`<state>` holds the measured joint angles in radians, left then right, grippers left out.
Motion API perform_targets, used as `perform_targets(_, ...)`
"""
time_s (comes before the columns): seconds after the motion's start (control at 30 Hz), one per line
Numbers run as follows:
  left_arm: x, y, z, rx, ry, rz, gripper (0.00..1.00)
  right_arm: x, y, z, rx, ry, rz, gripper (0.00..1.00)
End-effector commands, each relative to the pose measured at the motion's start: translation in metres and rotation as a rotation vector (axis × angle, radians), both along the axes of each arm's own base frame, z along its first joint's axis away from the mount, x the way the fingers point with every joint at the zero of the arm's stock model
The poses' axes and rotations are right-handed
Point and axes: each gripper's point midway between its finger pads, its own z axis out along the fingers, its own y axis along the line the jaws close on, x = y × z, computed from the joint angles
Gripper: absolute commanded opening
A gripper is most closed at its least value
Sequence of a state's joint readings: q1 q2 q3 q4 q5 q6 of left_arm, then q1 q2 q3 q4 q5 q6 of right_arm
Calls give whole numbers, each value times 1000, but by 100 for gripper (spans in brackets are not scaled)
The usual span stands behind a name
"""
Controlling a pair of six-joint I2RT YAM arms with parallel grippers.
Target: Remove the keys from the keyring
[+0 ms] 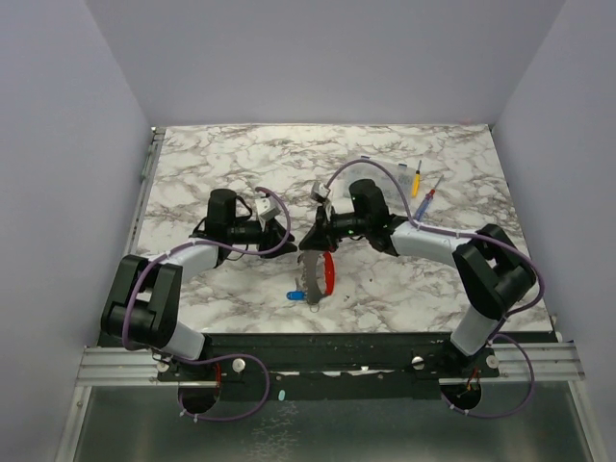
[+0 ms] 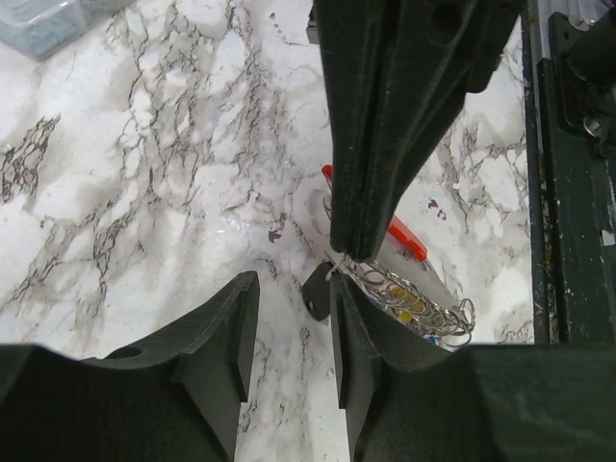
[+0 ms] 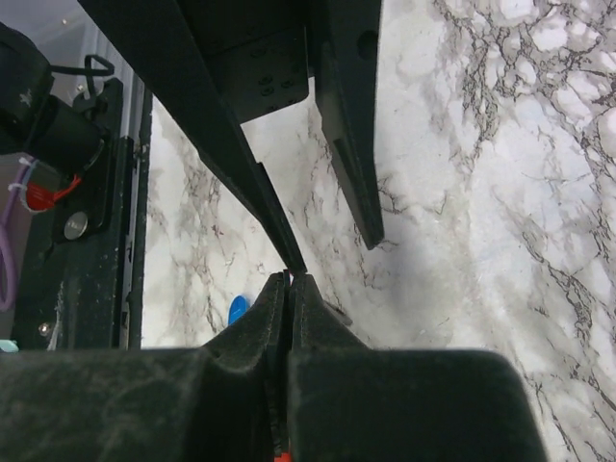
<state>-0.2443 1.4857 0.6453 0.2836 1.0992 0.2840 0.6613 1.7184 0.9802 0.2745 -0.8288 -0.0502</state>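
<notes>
The keys hang in a bunch (image 1: 310, 281) of silvery rings with a red tag (image 1: 329, 272) and a blue key head (image 1: 295, 295), in the air above the marble table. My right gripper (image 1: 313, 239) is shut on the thin keyring wire at the top of the bunch (image 2: 339, 267); its shut tips show in the right wrist view (image 3: 290, 278). My left gripper (image 2: 292, 289) is open right beside it, with its right finger (image 2: 351, 327) against the ring chain (image 2: 414, 300) and a dark tag (image 2: 316, 289). The blue head shows in the right wrist view (image 3: 237, 308).
A yellow-handled screwdriver (image 1: 416, 179) and a blue-handled screwdriver (image 1: 426, 204) lie at the back right. A clear plastic box (image 2: 38, 24) sits at the far corner of the left wrist view. The black mounting rail (image 1: 318, 351) runs along the near edge.
</notes>
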Motion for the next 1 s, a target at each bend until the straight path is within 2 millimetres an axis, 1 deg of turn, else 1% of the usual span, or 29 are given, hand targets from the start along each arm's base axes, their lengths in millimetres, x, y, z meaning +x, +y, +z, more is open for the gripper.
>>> perform_targets(0.0, -12, -5, 18, -60, -30, -71, 39, 4, -1, 35, 164, 9, -2, 1)
perform_targets(0.07, -12, -5, 19, -64, -27, -74, 39, 8, -4, 41, 211, 20, -19, 1)
perform_targets(0.17, -13, -6, 20, -71, -16, -76, 40, 5, -5, 40, 252, 53, -32, 1)
perform_targets(0.23, -14, -8, 23, -82, -9, -80, 41, 4, -5, 44, 289, 54, -36, 1)
perform_targets(0.4, -13, -15, 32, -107, 10, -73, 42, 2, -7, 45, 325, 69, -57, 1)
perform_targets(0.53, -8, -18, 47, -162, 23, -38, 42, 1, -8, 45, 345, 79, -69, 0)
perform_targets(0.63, -9, -20, 54, -192, 30, -41, 41, 2, -8, 44, 352, 86, -80, 1)
perform_targets(0.7, -12, -21, 56, -200, 31, -51, 39, 2, -8, 44, 356, 89, -84, 0)
perform_targets(0.8, -14, -21, 54, -202, 34, -50, 32, 2, -9, 44, 363, 93, -91, 0)
perform_targets(0.97, -13, -23, 54, -204, 51, -44, 16, 1, -8, 48, 380, 98, -88, 0)
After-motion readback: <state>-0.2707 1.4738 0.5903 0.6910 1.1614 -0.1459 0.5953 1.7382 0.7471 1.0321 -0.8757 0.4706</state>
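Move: The keyring's black key is right at the left fingertips, about 1 cm to the right and 2 cm below; from the right hand, which already pinches the top of the bunch, the same key sits roughly 1 cm ahead, 1 cm left and 2 cm below. Under the left hand point hang the grey tool (about 2 cm back, 4 right, 7 below), the red handle (2 back, 7 right, 8 below) and the blue fob (6 back, level sideways, 8 below). Keeping its shut fingers on the keyring, the right hand lifts it about 4 cm, shifting some 1 cm to its right early on and tilting its fingertips up about 20 degrees until they point nearly level to the left. The left hand rises with it by some 4.5 cm while easing 2 cm rightwards to the held ring, its tips also tilting up about 10 degrees, and late on its part-open fingers narrow by about half around the top of the bunch beside the right fingertips. ##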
